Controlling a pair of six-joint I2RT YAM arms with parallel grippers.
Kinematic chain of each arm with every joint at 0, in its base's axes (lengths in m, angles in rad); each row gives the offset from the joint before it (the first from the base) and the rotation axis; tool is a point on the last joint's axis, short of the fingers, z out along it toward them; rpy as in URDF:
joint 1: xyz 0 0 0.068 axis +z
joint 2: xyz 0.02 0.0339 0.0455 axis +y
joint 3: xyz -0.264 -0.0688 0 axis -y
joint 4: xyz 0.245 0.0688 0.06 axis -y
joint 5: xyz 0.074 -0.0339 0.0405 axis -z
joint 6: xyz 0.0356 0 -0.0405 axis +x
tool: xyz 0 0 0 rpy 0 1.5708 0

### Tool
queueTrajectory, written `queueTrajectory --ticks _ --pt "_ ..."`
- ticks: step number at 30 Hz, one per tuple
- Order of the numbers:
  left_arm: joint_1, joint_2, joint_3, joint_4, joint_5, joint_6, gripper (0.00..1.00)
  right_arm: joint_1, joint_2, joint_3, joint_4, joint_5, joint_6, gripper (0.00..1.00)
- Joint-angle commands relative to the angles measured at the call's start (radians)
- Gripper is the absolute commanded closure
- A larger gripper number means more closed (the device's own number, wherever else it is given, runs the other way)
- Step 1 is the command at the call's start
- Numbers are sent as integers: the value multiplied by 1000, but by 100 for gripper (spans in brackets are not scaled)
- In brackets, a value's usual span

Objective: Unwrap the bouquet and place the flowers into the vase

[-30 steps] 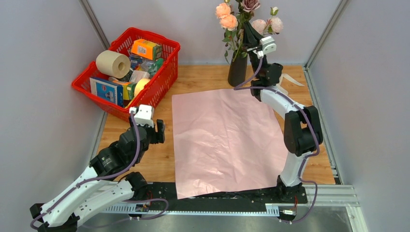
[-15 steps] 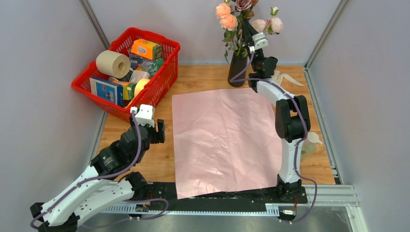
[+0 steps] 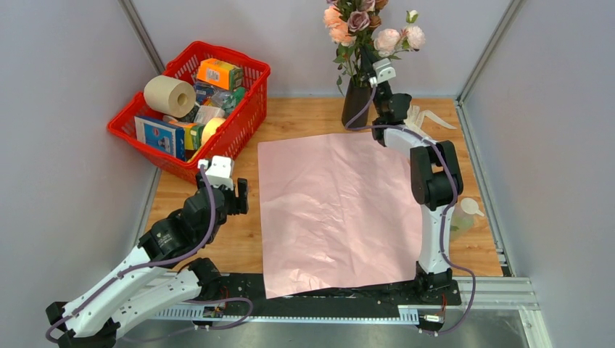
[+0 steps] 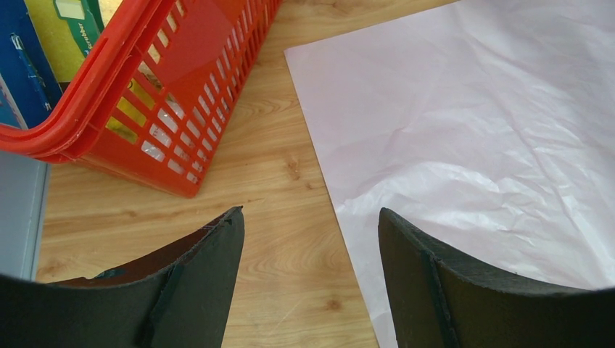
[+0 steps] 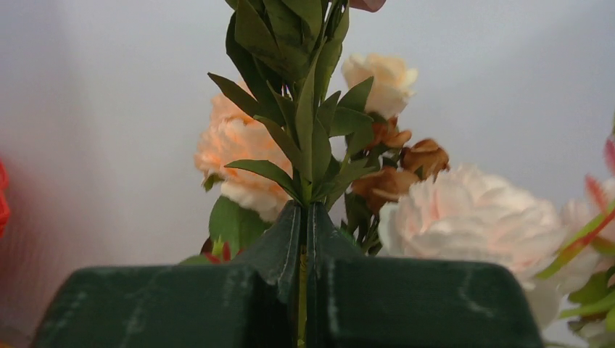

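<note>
The black vase (image 3: 355,104) stands at the table's back edge with several flowers (image 3: 360,25) in it: peach, pale pink, mauve and brown roses. My right gripper (image 3: 368,55) reaches up just above the vase mouth. In the right wrist view this gripper (image 5: 306,212) is shut on one green leafy flower stem (image 5: 305,156), with a peach rose (image 5: 233,148) and a pale pink rose (image 5: 471,217) behind it. The bouquet's pink paper (image 3: 337,210) lies spread flat on the table. My left gripper (image 3: 240,196) (image 4: 312,217) hangs open and empty over bare wood beside the paper's left edge.
A red basket (image 3: 243,119) (image 4: 181,94) of boxes and a paper roll stands at the back left, close to my left gripper. The cream ribbon (image 3: 429,116) lies right of the vase. A small pale object (image 3: 466,212) sits by the right rail.
My right gripper has moved down toward the vase, and the stem it holds has come down among the other flowers. The left arm has barely moved.
</note>
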Motion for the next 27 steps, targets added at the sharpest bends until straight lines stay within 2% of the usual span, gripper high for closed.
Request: queueTrajectory --ticks 1,5,10,12,15,20,27 --pt "1 -4 17 19 -11 9 24 2 -35 -56 2 -4 66 100" --pt "1 -6 17 16 -5 8 24 6 -39 -119 -10 42 103 98" --pt "3 -15 17 16 -3 6 24 6 -50 -171 -35 104 127 87" --pt "3 -18 19 18 -3 6 24 8 -75 -189 -56 125 133 80" --pt "1 -19 17 18 -3 8 24 10 -142 -235 -116 146 153 64" --pt "1 -19 17 19 1 8 24 19 -271 -298 -337 168 187 39" --pt "3 -19 16 18 4 8 24 26 -426 -407 -605 148 305 23"
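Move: The right hand holds the stem of the mauve roses just above the vase. The vase's middle is about 27 cm below this hand, some 3 cm ahead and 2 cm to its left. The ribbon lies on the table about 19 cm to the hand's right and 2 cm ahead; the pink paper's middle is some 36 cm back and 6 cm left. From the left hand the vase stands about 41 cm ahead, 36 cm right and 12 cm lower. Straight down goes the right hand, still gripping the stem, lowering the mauve roses further into the vase. The fingers begin opening partway through the roughly 10 cm drop and let go, then the hand draws back about 5 cm while rising a little, opening wide, its upturned fingers tipping down some 30 degrees towards level. ##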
